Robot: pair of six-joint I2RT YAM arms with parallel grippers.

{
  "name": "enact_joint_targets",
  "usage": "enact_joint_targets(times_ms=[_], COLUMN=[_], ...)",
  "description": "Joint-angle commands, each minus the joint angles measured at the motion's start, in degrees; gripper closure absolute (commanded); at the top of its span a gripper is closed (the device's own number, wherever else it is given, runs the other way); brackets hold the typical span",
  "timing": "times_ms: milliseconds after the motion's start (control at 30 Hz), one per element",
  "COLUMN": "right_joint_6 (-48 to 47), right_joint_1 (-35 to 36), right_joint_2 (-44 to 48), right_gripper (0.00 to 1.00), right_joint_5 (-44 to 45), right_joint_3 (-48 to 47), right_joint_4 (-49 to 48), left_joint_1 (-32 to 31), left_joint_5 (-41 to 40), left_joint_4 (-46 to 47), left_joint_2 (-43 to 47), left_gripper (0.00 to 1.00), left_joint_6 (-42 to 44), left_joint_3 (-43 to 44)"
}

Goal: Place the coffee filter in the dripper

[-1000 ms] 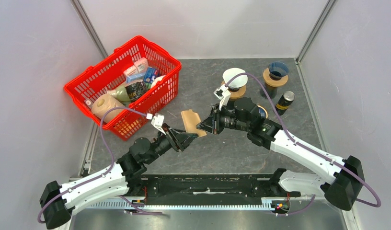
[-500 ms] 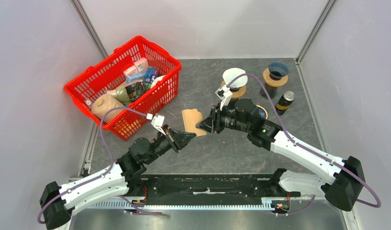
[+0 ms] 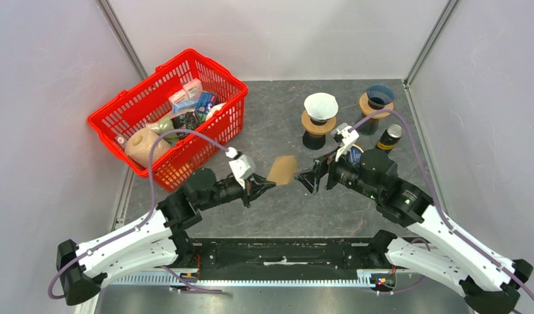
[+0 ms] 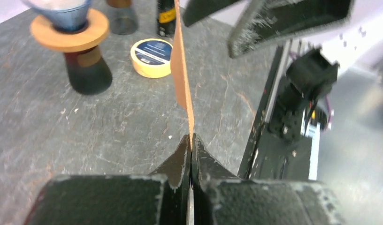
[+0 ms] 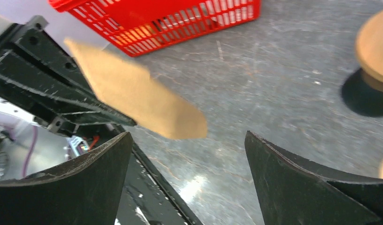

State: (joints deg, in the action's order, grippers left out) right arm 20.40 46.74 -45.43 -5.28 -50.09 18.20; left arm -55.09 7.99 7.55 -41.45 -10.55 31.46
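A flat brown coffee filter (image 3: 282, 170) hangs above the middle of the table, pinched at its lower edge by my left gripper (image 3: 269, 184), which is shut on it. The left wrist view shows the coffee filter (image 4: 182, 70) edge-on, rising from the closed jaws (image 4: 191, 140). Just right of it my right gripper (image 3: 311, 176) stands open and faces the coffee filter (image 5: 138, 96) without touching it. A blue dripper (image 3: 379, 96) on a wooden collar stands at the back right. A white dripper (image 3: 320, 106) stands to its left.
A red basket (image 3: 114, 121) with groceries stands at the back left. Near the right arm are a black can (image 3: 389, 137) and a tape roll (image 4: 153, 50). The arm rail (image 3: 284, 252) runs along the near edge.
My right gripper let go of the filter, opened wide and drew back to the right. My left gripper shut on the filter and carried it rightward.
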Motion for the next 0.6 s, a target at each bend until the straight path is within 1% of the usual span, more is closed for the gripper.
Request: enact_joint_targets(times_ms=[0, 100, 200, 300, 433, 567], right_joint_6=[-5.5, -6.1, -8.0, -8.5, -9.7, -12.5], right_joint_1=[-0.2, -0.2, -0.2, -0.2, -0.2, -0.2], right_joint_2=[2.0, 2.2, 4.2, 7.4, 10.1, 9.9], right_gripper=[0.03, 0.03, 0.03, 0.03, 0.03, 0.03], right_joint_5=[8.9, 13.9, 14.5, 14.5, 12.6, 8.6], right_joint_3=[-3.3, -5.1, -5.6, -5.3, -4.6, -4.0], right_joint_4=[10.2, 13.5, 16.5, 18.2, 17.2, 16.4], left_joint_1=[0.2, 0.4, 1.0, 2.2, 2.7, 2.8], left_joint_5=[16.5, 19.8, 20.5, 23.6, 26.7, 27.2], left_joint_4=[-14.2, -21.7, -26.1, -31.4, -35.0, -35.1], left_joint_2=[-7.0, -10.9, -14.5, -17.8, -21.2, -22.9], left_gripper=[0.98, 0.98, 0.98, 0.98, 0.98, 0.98], left_joint_6=[23.9, 32.4, 37.3, 41.8, 44.5, 44.6], left_joint_3=[9.7, 15.5, 20.2, 24.5, 27.5, 28.2])
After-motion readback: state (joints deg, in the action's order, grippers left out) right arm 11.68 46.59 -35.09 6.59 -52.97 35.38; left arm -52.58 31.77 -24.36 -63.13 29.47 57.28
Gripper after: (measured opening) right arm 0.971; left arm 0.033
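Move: The left hand holds the brown filter; the empty blue dripper on the far-right stand lies about 34 cm ahead, 33 right and 9 below it. The filter-filled dripper stands about 27 ahead and 13 right, the tape roll 18 ahead, 25 right and 24 down. From the open right hand the brown filter is some 6 cm left and 3 ahead, nearly level with it. Still pinching the brown filter by its edge, the left hand swings it clockwise about 30 degrees while dipping and rolling, so the fingers turn from forward-right to right and slightly down, and shifts some 3 cm right and 2 down. The right hand, already empty and wide open, backs off about 7 cm to its right, away from the left hand. ##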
